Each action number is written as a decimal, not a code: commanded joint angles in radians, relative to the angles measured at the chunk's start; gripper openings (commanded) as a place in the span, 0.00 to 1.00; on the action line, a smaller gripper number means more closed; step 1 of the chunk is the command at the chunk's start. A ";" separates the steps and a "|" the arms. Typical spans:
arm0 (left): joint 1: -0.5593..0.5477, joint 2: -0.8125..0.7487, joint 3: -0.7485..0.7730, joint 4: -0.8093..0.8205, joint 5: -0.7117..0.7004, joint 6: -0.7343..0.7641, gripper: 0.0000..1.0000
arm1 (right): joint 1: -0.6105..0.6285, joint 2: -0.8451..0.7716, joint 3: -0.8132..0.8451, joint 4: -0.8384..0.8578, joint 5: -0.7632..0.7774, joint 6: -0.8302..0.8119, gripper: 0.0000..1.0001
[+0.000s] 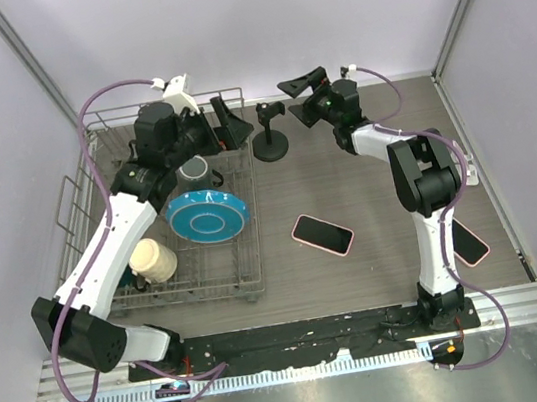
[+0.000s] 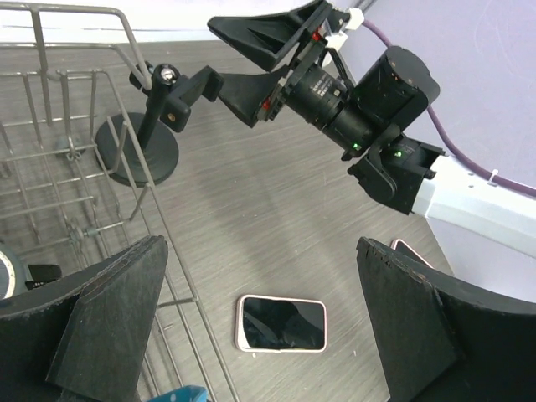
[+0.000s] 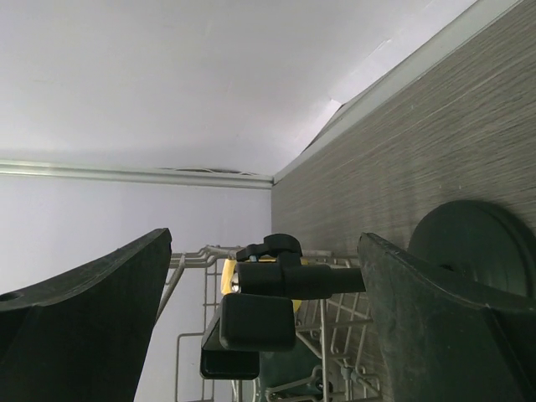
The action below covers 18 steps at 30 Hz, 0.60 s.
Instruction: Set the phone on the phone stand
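Note:
The phone (image 1: pixel 322 234), dark-screened in a pink case, lies flat on the table; the left wrist view shows it (image 2: pixel 281 323) below my open left gripper (image 2: pixel 260 249). The phone stand (image 1: pixel 270 138), black with a disc base, stands at the back beside the rack. My left gripper (image 1: pixel 227 124) hovers over the rack's far right corner, holding nothing. My right gripper (image 1: pixel 292 101) is open just right of the stand's top. In the right wrist view the stand's holder (image 3: pixel 276 293) shows between its fingers (image 3: pixel 84 318), untouched, with the disc base (image 3: pixel 477 243) behind.
A wire dish rack (image 1: pixel 85 188) fills the left side, holding a blue plate (image 1: pixel 207 215), a cream mug (image 1: pixel 153 262) and a dark mug (image 1: pixel 198 169). A second phone (image 1: pixel 469 242) lies at the right, partly under the right arm. Walls close in on three sides.

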 commanded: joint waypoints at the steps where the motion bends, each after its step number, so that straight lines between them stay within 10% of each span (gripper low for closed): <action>1: -0.005 -0.011 -0.020 0.079 -0.042 0.046 1.00 | -0.003 -0.010 -0.036 0.182 -0.006 0.079 0.99; 10: -0.121 -0.036 0.014 -0.025 -0.079 0.118 1.00 | 0.072 -0.042 -0.083 0.212 0.022 0.142 0.98; 18: -0.163 -0.112 -0.110 0.034 -0.152 0.160 1.00 | 0.138 -0.059 -0.089 0.146 0.072 0.113 0.61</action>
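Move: The head of the phone stand lies about 6 cm left of the right hand and 2 cm back, roughly level with it; the stand's round base is some 15 cm below that head. The near phone lies about 25 cm back and 4 cm right of the right hand. From the left hand, that phone is some 16 cm right, 13 cm back and 28 cm down; the stand head is about 8 cm right and 11 cm forward, 14 cm lower, and the blue plate 10 cm left and 6 cm back. Leftward and a bit back, about 7 cm in all and quickening, the right hand goes level to bring its jaws around the stand's head, tilting slightly; its fingers begin closing, by about a quarter, and one finger comes against the head. The left hand, still wide open, sinks about 2 cm, then draws back and to the right some 4–5 cm, towards the near phone. ##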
